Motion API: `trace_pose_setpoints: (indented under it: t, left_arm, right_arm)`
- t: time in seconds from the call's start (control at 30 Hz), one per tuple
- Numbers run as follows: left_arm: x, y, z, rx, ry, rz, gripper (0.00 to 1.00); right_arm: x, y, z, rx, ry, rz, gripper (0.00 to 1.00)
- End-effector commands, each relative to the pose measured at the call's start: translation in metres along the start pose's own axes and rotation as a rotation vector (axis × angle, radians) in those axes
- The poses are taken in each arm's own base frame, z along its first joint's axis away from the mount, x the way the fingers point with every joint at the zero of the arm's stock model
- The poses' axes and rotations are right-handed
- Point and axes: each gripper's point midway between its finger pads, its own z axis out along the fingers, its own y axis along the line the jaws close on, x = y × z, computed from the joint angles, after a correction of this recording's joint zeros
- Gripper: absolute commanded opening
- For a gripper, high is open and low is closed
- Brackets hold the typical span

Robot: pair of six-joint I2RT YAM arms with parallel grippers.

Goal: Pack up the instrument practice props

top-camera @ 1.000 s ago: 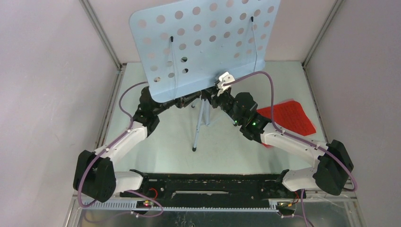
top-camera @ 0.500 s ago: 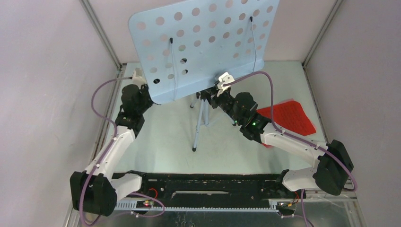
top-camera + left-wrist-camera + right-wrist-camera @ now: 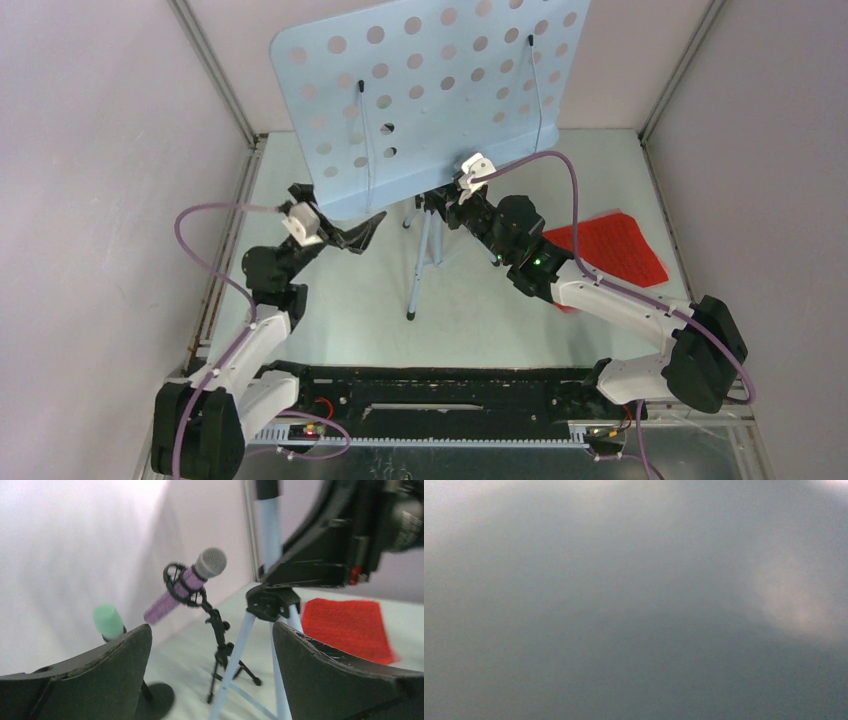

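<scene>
The pale blue perforated music desk (image 3: 430,90) stands tilted on the blue-grey tripod (image 3: 425,260) at the back centre. My left gripper (image 3: 357,230) is open and empty, just left of the tripod and below the desk's lower edge. In the left wrist view my left gripper (image 3: 212,675) frames the tripod (image 3: 240,650), the glittery purple microphone (image 3: 182,587) in its black mount (image 3: 222,650), and the mint microphone (image 3: 107,621). My right gripper (image 3: 445,205) sits at the tripod's top under the desk, its jaws hidden. The right wrist view is only grey blur. A red score sheet (image 3: 610,250) lies at the right.
Pale walls with metal corner posts (image 3: 215,75) close in the table on three sides. A black rail (image 3: 440,385) runs along the near edge between the arm bases. The right arm's purple cable (image 3: 565,165) loops over the desk's lower right corner.
My left arm has pulled back from the desk's lower left edge towards the near side, and its open gripper now points right at the tripod. The right arm has not moved.
</scene>
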Motion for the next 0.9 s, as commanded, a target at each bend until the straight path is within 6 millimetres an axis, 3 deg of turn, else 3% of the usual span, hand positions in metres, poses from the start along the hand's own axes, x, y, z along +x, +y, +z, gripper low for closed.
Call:
trace_pose_setpoints:
  t: [0.0, 0.13, 0.3, 0.4, 0.87]
  left_arm:
    - [-0.037, -0.045, -0.004, 0.247, -0.197, 0.497, 0.98]
    - [-0.034, -0.066, 0.009, 0.332, -0.205, 0.645, 0.86]
    - [-0.008, -0.079, 0.021, 0.454, -0.088, 0.752, 0.84]
    - [0.007, -0.076, 0.021, 0.477, -0.019, 0.806, 0.82]
    - [0.024, -0.066, 0.046, 0.515, 0.043, 0.888, 0.59]
  right_arm:
    - [0.039, 0.045, -0.013, -0.179, 0.136, -0.023, 0.0]
    - [0.037, 0.046, -0.013, -0.181, 0.131, -0.022, 0.0]
    - [0.038, 0.047, -0.015, -0.184, 0.138, -0.025, 0.0]
    - [0.039, 0.047, -0.015, -0.184, 0.143, -0.03, 0.0]
    - [0.04, 0.047, -0.013, -0.181, 0.141, -0.025, 0.0]
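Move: The left hand, empty and wide open, has the black collar knob on the music stand's pole some 10 cm to its right, about 2 cm ahead and 4 cm lower. The right gripper's fingers hold the pole a few centimetres above that knob; the purple microphone stands roughly 14 cm farther out than the knob and 6 cm to its right, at about its height. From the right hand, the knob is about 4 cm below and 2 cm to the left, level fore and aft. The left hand draws back about 5 cm while sliding right, then eases forward again and sinks a few centimetres, ending nearly 8 cm to the right and close to the collar knob, its fingers narrowing from wide open to a bit over half. On the way the wrist rolls some 50 degrees clockwise as seen from behind the hand and the fingers swing to point mostly right and nearly level, while the right gripper stays put and keeps its hold on the stand's pole. ##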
